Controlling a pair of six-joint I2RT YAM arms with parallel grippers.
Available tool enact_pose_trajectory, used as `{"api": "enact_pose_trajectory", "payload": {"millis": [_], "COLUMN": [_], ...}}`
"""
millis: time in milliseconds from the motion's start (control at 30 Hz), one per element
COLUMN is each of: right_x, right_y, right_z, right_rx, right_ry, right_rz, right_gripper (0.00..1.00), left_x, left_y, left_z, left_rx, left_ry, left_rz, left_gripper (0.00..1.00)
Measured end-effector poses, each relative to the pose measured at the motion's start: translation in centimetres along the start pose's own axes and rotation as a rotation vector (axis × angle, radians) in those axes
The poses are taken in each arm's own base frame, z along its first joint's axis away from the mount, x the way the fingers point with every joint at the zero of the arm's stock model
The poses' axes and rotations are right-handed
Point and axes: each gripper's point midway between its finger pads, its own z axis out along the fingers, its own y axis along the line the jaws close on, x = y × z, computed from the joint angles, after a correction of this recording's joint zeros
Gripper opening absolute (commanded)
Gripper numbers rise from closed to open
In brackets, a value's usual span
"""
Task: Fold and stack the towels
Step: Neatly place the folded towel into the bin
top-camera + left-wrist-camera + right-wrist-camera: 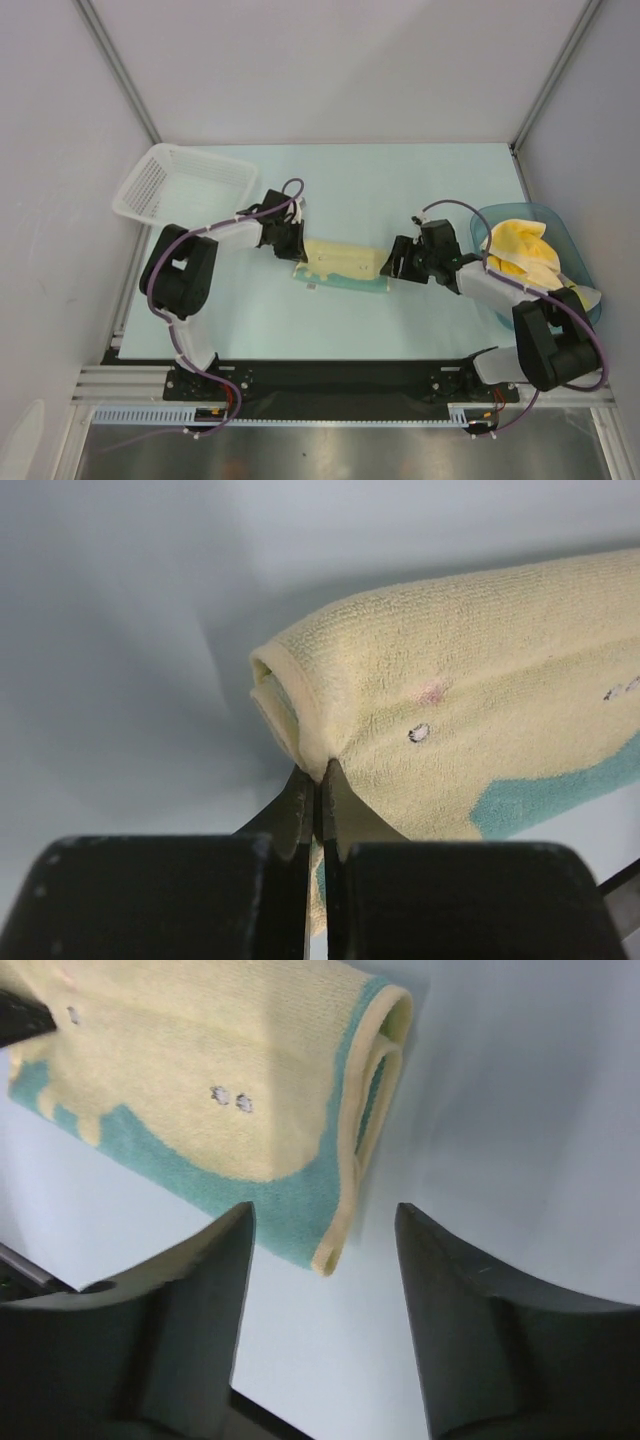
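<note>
One of the towels [340, 265], pale yellow with teal patches and small face marks, lies folded in the middle of the table. My left gripper [297, 250] is at its left end. In the left wrist view that gripper [320, 772] is shut, its tips touching the towel's [470, 700] rolled end; whether any cloth is nipped I cannot tell. My right gripper [393, 262] is at the towel's right end. It [325, 1222] stands open, and the towel's [200, 1070] loose corner points into the gap without touching either finger. More yellow towels [520, 255] are heaped in the tub.
A blue translucent tub [570, 245] sits at the right edge of the table, beside the right arm. A white mesh basket [185, 180] stands at the back left. Grey walls close in the table on three sides.
</note>
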Motion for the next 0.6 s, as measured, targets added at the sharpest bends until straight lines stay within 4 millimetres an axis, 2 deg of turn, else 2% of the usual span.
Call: {"api": "enact_pose_trajectory", "payload": {"millis": [67, 167, 333, 600], "right_x": [-0.4, -1.0, -2.4, -2.8], "right_y": [0.4, 1.0, 2.0, 2.3], "right_z": [-0.7, -1.8, -3.4, -3.7], "right_rx": [-0.008, -0.018, -0.033, -0.034], "right_ry": [-0.015, -0.043, -0.095, -0.102], "right_rz": [-0.004, -0.012, -0.021, -0.022], "right_gripper": [0.9, 1.0, 1.0, 1.0], "left_x": [0.0, 0.1, -0.5, -2.2], "left_y": [0.1, 0.6, 1.2, 2.2], "left_z": [-0.2, -0.9, -2.8, -4.8], "left_rx": [-0.021, -0.083, -0.168, -0.278], "left_ry": [0.005, 0.013, -0.005, -0.037], "left_rz": [0.0, 0.003, 0.008, 0.018], "left_gripper": [0.0, 0.01, 0.0, 0.0]}}
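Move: The folded towel is already pinched at its left edge by the left fingers; its middle lies about 9 cm to that hand's right and 1 cm back, at roughly the same height. The white bin's middle is some 25 cm left and 18 cm ahead of the left hand, a few centimetres higher. From the right hand the bin lies about 43 cm left and 18 cm ahead, and the towel's middle 10 cm left, level front to back, some 4 cm lower. The folded towel is drawn leftward and up by its pinched left edge, towards the white bin: the left hand keeps its shut grip, goes about 4 cm left and as much up, and tilts some 15 degrees so its fingers point more nearly straight down. The right hand, already clear of the towel's right end, rises about 5 cm and opens fully. ##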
